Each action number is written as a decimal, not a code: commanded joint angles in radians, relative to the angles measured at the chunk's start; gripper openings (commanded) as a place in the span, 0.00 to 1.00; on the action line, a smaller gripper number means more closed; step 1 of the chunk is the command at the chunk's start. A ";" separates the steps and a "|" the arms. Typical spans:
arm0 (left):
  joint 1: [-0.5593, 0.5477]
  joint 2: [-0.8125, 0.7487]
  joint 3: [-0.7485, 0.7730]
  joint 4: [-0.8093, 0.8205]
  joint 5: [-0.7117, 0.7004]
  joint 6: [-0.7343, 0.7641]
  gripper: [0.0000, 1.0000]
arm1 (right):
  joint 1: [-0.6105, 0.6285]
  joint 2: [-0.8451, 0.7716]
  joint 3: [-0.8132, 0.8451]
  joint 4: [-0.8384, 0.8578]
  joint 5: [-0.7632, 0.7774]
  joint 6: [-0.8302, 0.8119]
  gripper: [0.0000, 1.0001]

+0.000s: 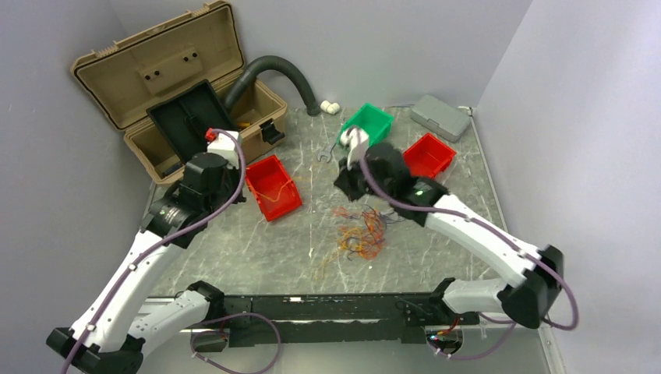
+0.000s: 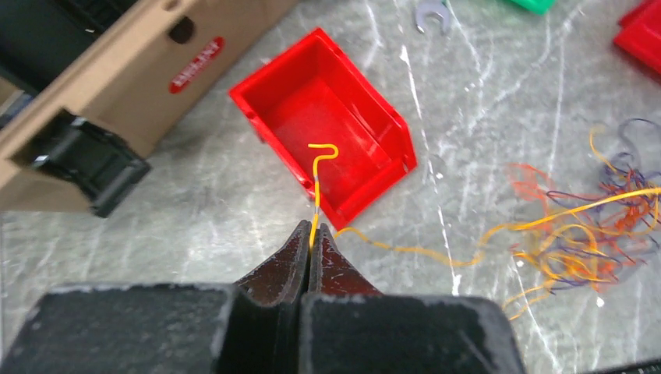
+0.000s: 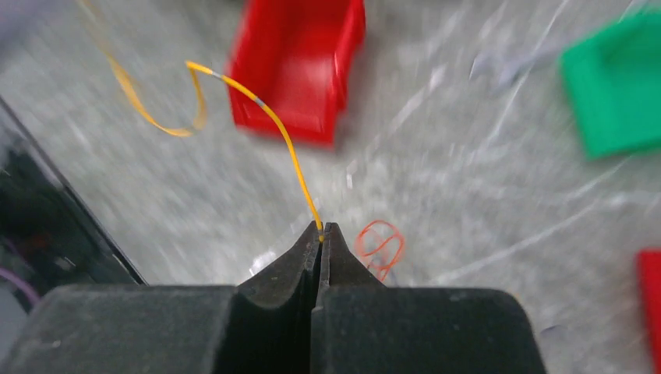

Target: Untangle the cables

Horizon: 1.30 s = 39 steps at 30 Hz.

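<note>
The cables (image 1: 360,235) lie as a loose tangle of orange, yellow, red and dark strands in the middle of the table, also at the right of the left wrist view (image 2: 581,234). My left gripper (image 2: 312,232) is shut on a yellow wire (image 2: 316,183) whose hooked tip hangs over the red bin (image 2: 327,140). A strand (image 2: 421,252) trails from there toward the tangle. My right gripper (image 3: 320,230) is shut on another length of yellow wire (image 3: 273,121), lifted above the table. An orange loop (image 3: 379,245) lies just beyond its fingertips.
An open tan toolbox (image 1: 156,78) with a dark hose (image 1: 273,68) stands at the back left. At the back right are a green bin (image 1: 368,122), a second red bin (image 1: 429,154) and a grey case (image 1: 440,117). A small wrench (image 1: 323,158) lies near the green bin.
</note>
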 commanded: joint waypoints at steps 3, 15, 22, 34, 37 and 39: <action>0.004 0.021 -0.032 0.128 0.211 -0.043 0.00 | 0.000 -0.144 0.368 -0.195 0.123 0.014 0.00; 0.004 0.075 -0.096 0.278 0.470 -0.068 0.00 | -0.001 -0.149 0.301 -0.154 0.142 0.083 0.00; 0.003 0.103 -0.089 0.312 0.542 -0.070 0.00 | -0.003 -0.162 0.285 -0.087 0.071 0.134 0.00; 0.002 0.144 -0.167 0.576 0.779 -0.109 0.75 | -0.008 -0.058 0.300 -0.128 0.107 0.182 0.00; 0.000 0.161 -0.175 0.653 0.836 -0.125 0.81 | -0.012 -0.015 0.315 -0.142 0.099 0.199 0.00; -0.003 0.169 -0.184 0.715 0.871 -0.139 0.83 | -0.015 0.003 0.310 -0.130 0.084 0.213 0.00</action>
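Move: Both grippers pinch yellow cable. The right gripper, the left hand's goal, is about 22 cm to its right, nearly level ahead and some 6 cm lower. From the left hand, the cable tangle is roughly 29 cm right, 2 cm back and 26 cm below; the near red bin is 14 cm ahead, 2 cm right and 25 cm below. From the right hand, the tangle is about 6 cm right, 2 cm back and 20 cm below. Whip the right gripper straight up by about 23 cm, keeping its pinch on the yellow cable, then let it sink halfway back and hover above the tangle. Meanwhile bring the left gripper some 15 cm to the right towards the right gripper, swinging its fingers clockwise, and spread them wide near the end to free the yellow cable. ##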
